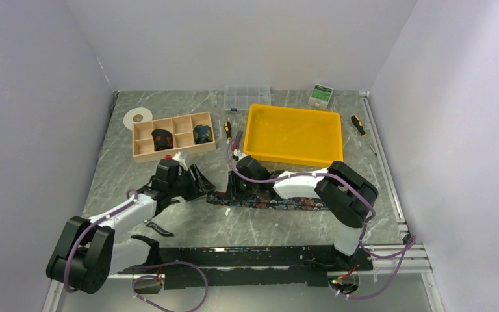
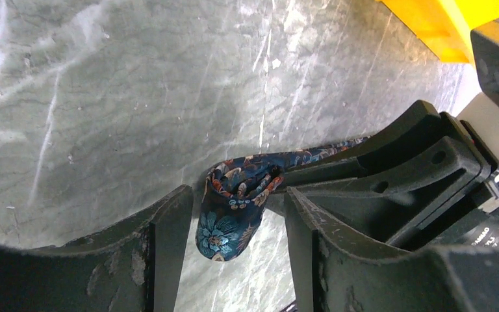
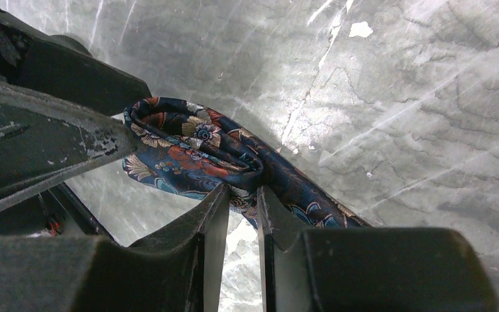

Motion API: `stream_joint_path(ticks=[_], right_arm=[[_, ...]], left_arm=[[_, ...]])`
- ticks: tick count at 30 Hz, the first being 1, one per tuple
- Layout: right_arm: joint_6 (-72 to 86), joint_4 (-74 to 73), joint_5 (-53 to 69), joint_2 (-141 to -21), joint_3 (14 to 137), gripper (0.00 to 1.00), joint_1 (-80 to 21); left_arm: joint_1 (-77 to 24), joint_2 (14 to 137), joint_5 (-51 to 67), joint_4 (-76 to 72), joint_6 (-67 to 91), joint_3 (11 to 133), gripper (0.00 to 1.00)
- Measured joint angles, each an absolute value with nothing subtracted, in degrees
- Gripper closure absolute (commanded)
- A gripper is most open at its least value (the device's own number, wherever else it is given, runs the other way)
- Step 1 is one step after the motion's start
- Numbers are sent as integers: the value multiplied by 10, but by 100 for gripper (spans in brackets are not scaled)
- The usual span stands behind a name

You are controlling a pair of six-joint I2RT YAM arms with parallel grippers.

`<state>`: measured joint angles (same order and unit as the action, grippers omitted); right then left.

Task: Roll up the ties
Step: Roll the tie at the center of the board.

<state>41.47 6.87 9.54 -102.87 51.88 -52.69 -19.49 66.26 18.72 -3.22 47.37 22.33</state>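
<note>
A dark floral tie [image 1: 279, 203] lies flat across the table in front of the arms. Its left end is curled into a small loop [image 3: 188, 140]. My right gripper [image 3: 243, 190] pinches the fabric fold just behind that loop, its jaws nearly together. In the top view the right gripper [image 1: 234, 186] sits at the tie's left end. My left gripper [image 2: 237, 195] is open, and the curled tip [image 2: 227, 218] hangs between its fingers, close to the left one. The left gripper [image 1: 198, 180] is right beside the other. Two rolled ties [image 1: 162, 138] [image 1: 202, 134] stand in a wooden box [image 1: 144, 148].
A yellow tray [image 1: 256, 148] lies behind the right arm. Black-handled pliers [image 1: 159, 227] lie near the left arm. A tape roll [image 1: 138, 117], a clear parts box [image 1: 247, 96], a small green box [image 1: 321, 95] and screwdrivers [image 1: 358, 125] [image 1: 228, 127] sit along the back.
</note>
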Motion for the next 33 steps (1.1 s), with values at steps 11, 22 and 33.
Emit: stream_joint_path(ticks=[11,22,33], right_arm=[[420,87,102,-1028,508,75,-523],[422,106,105,-1022,490,76,-521],[422,100,108,-1011,483,65,-520]], left_arm=[[-220,663,192,-27,456,210,40],[-232,689,201,-28,444,210,64],[-272,689,164,27,425,248,97]])
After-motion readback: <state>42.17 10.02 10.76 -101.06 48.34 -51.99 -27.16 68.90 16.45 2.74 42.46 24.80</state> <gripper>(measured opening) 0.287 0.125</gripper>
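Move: The rolled end of the tie lies about 3 cm back, 4 cm to the right and 2 cm below the left hand's open fingertips. From that hand the pliers are some 15 cm left and 11 cm back, and the wooden box roughly 22 cm ahead and 12 cm left. From the right hand, already on the tie beside the roll, the rolled end is about 4 cm left and level ahead. The left hand comes back about 3 cm and sinks roughly 2 cm onto the rolled end, edging 2 cm right towards the right gripper and turning some 10 degrees clockwise; the wide-open fingers begin shutting halfway through and end pinching the left end of the folded cloth. The right hand stays practically in place, its fingertips still gripping the tie just right of the roll and holding it against the table. ##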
